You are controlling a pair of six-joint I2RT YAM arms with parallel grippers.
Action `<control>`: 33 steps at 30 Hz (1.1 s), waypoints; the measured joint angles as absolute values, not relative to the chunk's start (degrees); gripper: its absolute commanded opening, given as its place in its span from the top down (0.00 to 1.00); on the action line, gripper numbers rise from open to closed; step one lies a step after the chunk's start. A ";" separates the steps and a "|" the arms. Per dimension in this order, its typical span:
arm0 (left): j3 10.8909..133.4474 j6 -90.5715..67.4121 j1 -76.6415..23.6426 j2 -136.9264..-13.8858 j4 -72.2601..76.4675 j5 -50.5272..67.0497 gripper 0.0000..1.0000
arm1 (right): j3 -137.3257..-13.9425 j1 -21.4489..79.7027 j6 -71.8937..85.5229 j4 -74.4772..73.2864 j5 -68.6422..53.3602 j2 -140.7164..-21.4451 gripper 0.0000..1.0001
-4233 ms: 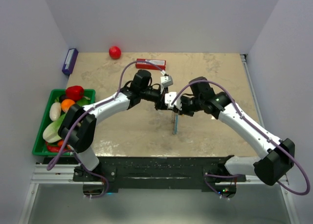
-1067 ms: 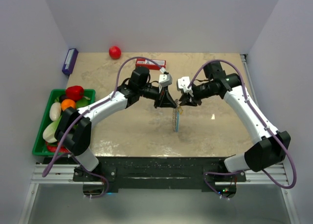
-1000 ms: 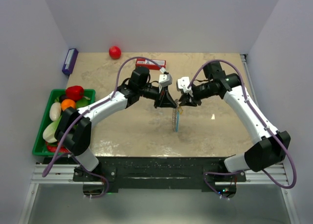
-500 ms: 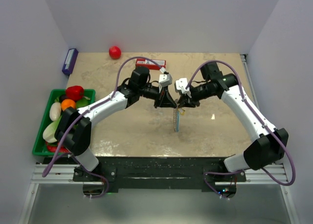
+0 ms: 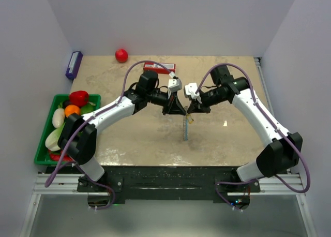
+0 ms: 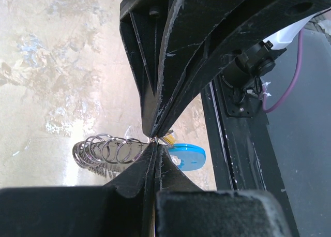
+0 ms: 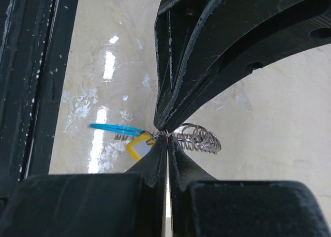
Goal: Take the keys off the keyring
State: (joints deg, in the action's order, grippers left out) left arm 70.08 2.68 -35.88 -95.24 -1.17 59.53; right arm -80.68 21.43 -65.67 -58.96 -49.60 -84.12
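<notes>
The keyring is a string of silvery wire rings that hangs over the table's middle between both arms. In the left wrist view its rings trail left of the jaws, with a light-blue tag to the right. My left gripper is shut on the ring wire. My right gripper is also shut on a thin ring, with the coil of rings to its right and the blue tag edge-on to its left. The small yellow key dangles just below that grip. Seen from above, the left gripper and right gripper meet tip to tip.
A red ball and a red box lie at the back of the table. A purple box leans at the far left edge. A green tray of vegetables stands off the left side. A small pale speck lies right of centre.
My right gripper has moved slightly left toward the left gripper and closed on the ring. The left arm has stayed still, shut on the keyring.
</notes>
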 measured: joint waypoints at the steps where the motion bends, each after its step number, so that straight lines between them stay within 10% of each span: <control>1: 70.08 2.68 -35.86 -95.24 -1.48 59.48 1.00 | -80.68 21.43 -65.78 -59.11 -49.71 -84.27 1.00; 12: 70.17 2.66 -35.86 -95.24 -1.87 59.57 1.00 | -80.01 21.43 -65.60 -58.63 -50.28 -83.61 1.00; 21: 71.11 3.79 -35.75 -95.20 -2.31 57.58 0.66 | -78.02 21.43 -61.17 -54.83 -48.45 -81.84 1.00; 33: 76.34 4.16 -34.35 -93.30 -5.72 47.97 0.53 | -70.35 21.56 -41.47 -37.89 -37.32 -73.71 1.00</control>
State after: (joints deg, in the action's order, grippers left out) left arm 76.34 4.16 -34.35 -93.30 -5.72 47.97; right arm -70.35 21.56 -41.47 -37.89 -37.32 -73.71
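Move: Both shut grippers meet at the top of the hanging keyring, already pinched at each hand's fingertips. From either hand the loop's middle lies about 5 cm below and 1 cm back. The yellow tag hangs about 2 cm back and 2 cm below the right fingertips, 1 cm to their right; from the left hand it is 2 cm back, 2 cm to the right and 2 cm below. Left lets go of the keyring, rising forward about 5 cm; right keeps its pinch, moving forward, turning 20 degrees clockwise. ##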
